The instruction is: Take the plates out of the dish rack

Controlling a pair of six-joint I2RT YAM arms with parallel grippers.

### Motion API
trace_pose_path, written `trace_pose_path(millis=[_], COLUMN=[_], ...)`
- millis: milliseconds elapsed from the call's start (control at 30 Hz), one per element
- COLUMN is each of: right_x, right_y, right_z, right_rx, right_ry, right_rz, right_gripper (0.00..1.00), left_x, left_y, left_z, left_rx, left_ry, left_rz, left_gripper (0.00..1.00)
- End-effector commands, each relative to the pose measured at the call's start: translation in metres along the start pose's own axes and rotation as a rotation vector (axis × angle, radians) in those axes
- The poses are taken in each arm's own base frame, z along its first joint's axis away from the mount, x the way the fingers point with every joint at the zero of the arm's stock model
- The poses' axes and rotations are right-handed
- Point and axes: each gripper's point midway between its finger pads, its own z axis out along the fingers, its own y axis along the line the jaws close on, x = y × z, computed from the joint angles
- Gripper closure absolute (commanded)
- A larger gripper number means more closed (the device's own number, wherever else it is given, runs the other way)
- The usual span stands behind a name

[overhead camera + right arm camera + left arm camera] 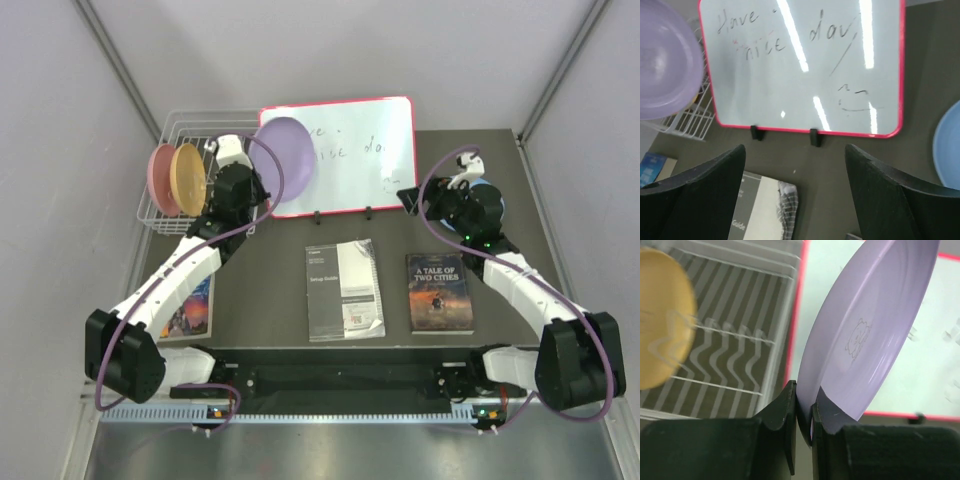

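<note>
My left gripper (260, 190) (805, 395) is shut on the lower rim of the lavender plate (283, 160) (875, 325) (665, 60). It holds the plate upright in the air, just right of the white wire dish rack (175, 125) (780, 340) (687, 122). A pink plate (160, 178) and a tan-orange plate (188, 178) (660, 320) stand on edge in the rack. The blue plate (497, 205) (947, 145) lies on the table at the right, partly under the right arm. My right gripper (412, 198) (795, 147) hangs open and empty above the table, facing the whiteboard.
A red-framed whiteboard (350, 150) (805, 65) stands at the back centre on two black feet. A grey booklet (344, 290) (765, 210) and a dark paperback (439, 293) lie in the middle. Another book (195, 305) lies under the left arm.
</note>
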Motion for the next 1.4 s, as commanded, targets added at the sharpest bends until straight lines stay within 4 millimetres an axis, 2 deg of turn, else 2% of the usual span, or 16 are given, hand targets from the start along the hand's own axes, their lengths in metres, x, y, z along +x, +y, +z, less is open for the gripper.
trace_pose_path(millis=[0,67,333,667,733,800,867,900,933,1000,1033,1100,1133,1167,1200,1367], right_x=[-0.012,-0.008,0.016,0.041,0.043,0.04,0.034,0.035,0.031,0.009,0.006,-0.019,-0.025,-0.041,-0.053,-0.079], right_y=[0.059,0.074,0.111,0.109,0.104,0.095,0.088,0.074,0.065,0.052,0.031,0.014,-0.012,-0.017,-0.045,-0.126], right_z=[0.012,0.018,0.044,0.076,0.079,0.079,0.073,0.071,0.068,0.055,0.047,0.028,0.017,0.004,-0.008,-0.063], right_rx=[-0.246,-0.289,-0.41,-0.386,-0.361,-0.315,-0.273,-0.205,-0.173,-0.114,-0.054,-0.003,0.067,0.087,0.174,0.53], right_ry=[-0.06,-0.052,0.002,0.067,0.068,0.055,0.028,0.029,0.015,-0.046,-0.052,-0.12,-0.133,-0.177,-0.215,-0.289], right_rz=[0.029,0.041,0.085,0.089,0.083,0.07,0.031,0.026,0.012,-0.001,0.002,0.001,0.009,0.008,0.011,0.021], right_gripper=[0.2,0.2,0.2,0.31,0.51,0.87,1.0,1.0,1.0,1.0,1.0,1.0,1.0,1.0,1.0,0.98], left_x=[0.026,0.045,0.064,0.068,0.068,0.068,0.065,0.065,0.067,0.06,0.058,0.05,0.047,0.043,0.038,0.007], left_y=[-0.063,-0.072,-0.1,-0.121,-0.12,-0.118,-0.112,-0.11,-0.104,-0.093,-0.087,-0.074,-0.069,-0.065,-0.059,-0.025], left_z=[-0.012,-0.016,-0.03,-0.054,-0.055,-0.055,-0.053,-0.052,-0.05,-0.044,-0.041,-0.037,-0.036,-0.037,-0.035,-0.03], left_rx=[0.33,0.393,0.565,0.701,0.7,0.692,0.667,0.651,0.625,0.557,0.53,0.459,0.44,0.421,0.389,0.214], left_ry=[0.118,0.166,0.224,0.235,0.227,0.22,0.203,0.198,0.193,0.155,0.14,0.099,0.079,0.064,0.044,-0.064], left_rz=[-0.169,-0.179,-0.253,-0.263,-0.262,-0.255,-0.235,-0.228,-0.201,-0.18,-0.157,-0.137,-0.115,-0.102,-0.086,0.036], left_gripper=[1.0,1.0,1.0,1.0,1.0,1.0,1.0,0.98,0.77,0.57,0.34,0.17,0.11,0.06,0.06,0.05])
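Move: My left hand already holds the purple plate by its rim; the plate's middle lies about 7 cm ahead and 6 cm right of it. My open right gripper waits some 44 cm to its right, 2 cm back and 4 cm lower; the orange plate in the rack is 21 cm left, 6 cm ahead, 12 cm down. From my right hand the purple plate is about 38 cm left, 7 cm ahead and slightly higher; the blue plate is 18 cm right, 6 cm ahead, 20 cm down; the whiteboard's middle is 22 cm left, 12 cm ahead. I pass the purple plate across: my left hand carries it about 13 cm right, sinking 7 cm and easing back while turning clockwise, as my open right hand comes some 13 cm left, slightly down, and pinches the rim on the side away from my left fingers. Then my left opens, lets go and withdraws left and up, while my right sweeps the plate about 20 cm right and a little up, turning clockwise, towards the blue plate. ##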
